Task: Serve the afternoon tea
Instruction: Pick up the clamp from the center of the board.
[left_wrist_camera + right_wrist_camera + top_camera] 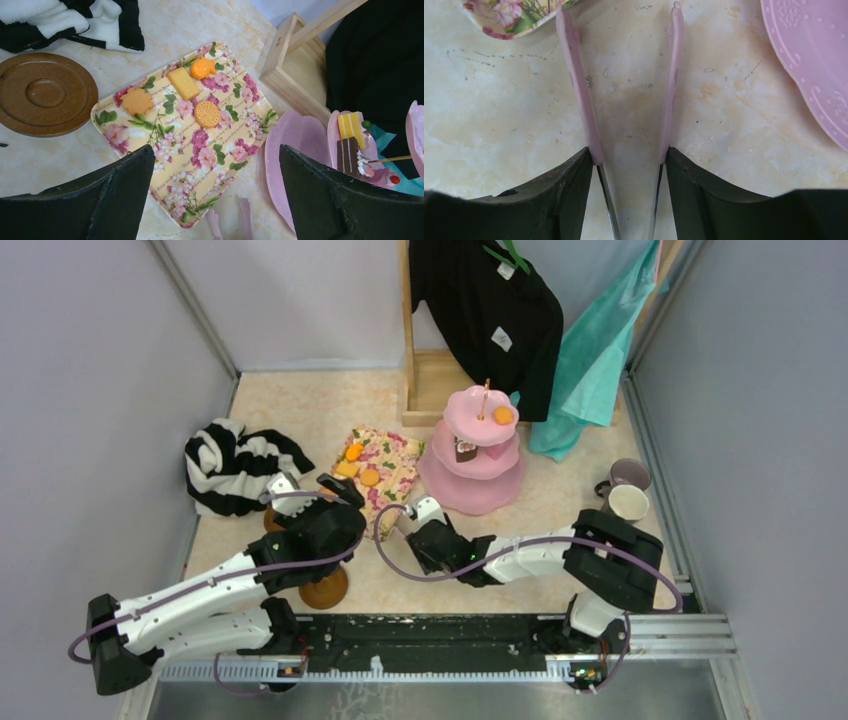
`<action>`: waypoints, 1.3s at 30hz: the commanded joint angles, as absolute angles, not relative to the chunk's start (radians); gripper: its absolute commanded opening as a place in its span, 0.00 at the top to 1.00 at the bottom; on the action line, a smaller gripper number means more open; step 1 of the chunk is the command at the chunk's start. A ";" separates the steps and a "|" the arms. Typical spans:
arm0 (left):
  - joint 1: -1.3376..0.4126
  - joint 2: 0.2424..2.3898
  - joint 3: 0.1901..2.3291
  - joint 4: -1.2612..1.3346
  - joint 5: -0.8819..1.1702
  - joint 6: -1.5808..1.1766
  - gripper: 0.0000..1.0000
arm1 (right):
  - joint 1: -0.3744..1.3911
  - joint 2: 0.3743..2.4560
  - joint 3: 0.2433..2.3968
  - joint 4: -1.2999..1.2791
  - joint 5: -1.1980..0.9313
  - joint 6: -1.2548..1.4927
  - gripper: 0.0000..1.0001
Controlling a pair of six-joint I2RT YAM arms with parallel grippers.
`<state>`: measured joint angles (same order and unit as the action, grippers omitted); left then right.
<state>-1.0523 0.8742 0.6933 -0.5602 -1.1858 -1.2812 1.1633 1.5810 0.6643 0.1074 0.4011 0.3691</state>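
The pink three-tier cake stand (472, 485) stands mid-table with an orange pastry (503, 415) on top and a brown cake slice (466, 449) on the middle tier. Several orange and yellow pastries (206, 114) lie on a floral tray (200, 150). My left gripper (215, 155) hovers open over the tray's near end, holding nothing. My right gripper (629, 155) is shut on pink-tipped tongs (579, 85), whose tips stand apart just above the table between tray and stand. A lilac mug (628, 475) and a cream mug (627, 503) sit at the right. One brown saucer (45, 95) lies left of the tray, another (324, 590) under my left arm.
A black-and-white striped garment (235, 465) lies at the left. A wooden rack (430, 380) with black and teal clothes stands behind the cake stand. Grey walls close in the table on three sides.
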 commanded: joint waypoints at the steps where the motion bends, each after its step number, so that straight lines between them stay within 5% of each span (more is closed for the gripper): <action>1: -1.057 0.841 0.689 -0.562 -1.230 -1.290 0.01 | 1.172 1.645 0.670 -0.030 0.374 0.447 0.47; 9: -1.057 0.830 0.682 -0.545 -1.229 -1.274 0.01 | 1.172 1.614 0.668 -0.106 0.410 0.516 0.64; 33: -1.057 0.804 0.683 -0.531 -1.257 -1.259 0.02 | 1.173 1.416 0.858 -0.285 0.433 0.433 0.72; 39: -1.057 0.755 0.684 -0.707 -1.302 -1.447 0.02 | 1.170 1.448 0.940 -0.290 0.427 0.403 0.72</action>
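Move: The clamp is already between the right hand's open fingers, its middle roughly at the hand point and about 1 cm below, its pink tips pointing out and to the left. From the right hand, the flowered tray's middle is some 10 cm ahead and 8 cm left, and the pink cake stand some 13 cm ahead and 12 cm right. From the left hand, the clamp lies about 6 cm back, 15 cm right and 18 cm below. Staying low at first, the right hand closes on both legs of the clamp, turning slightly clockwise and drawing about 4 cm to the right and 2 cm back, away from the tray. Still squeezing the legs, it then rises about 5 cm while swinging back left and a little forward. The empty, open left hand drifts up some 2 cm and slightly left. ##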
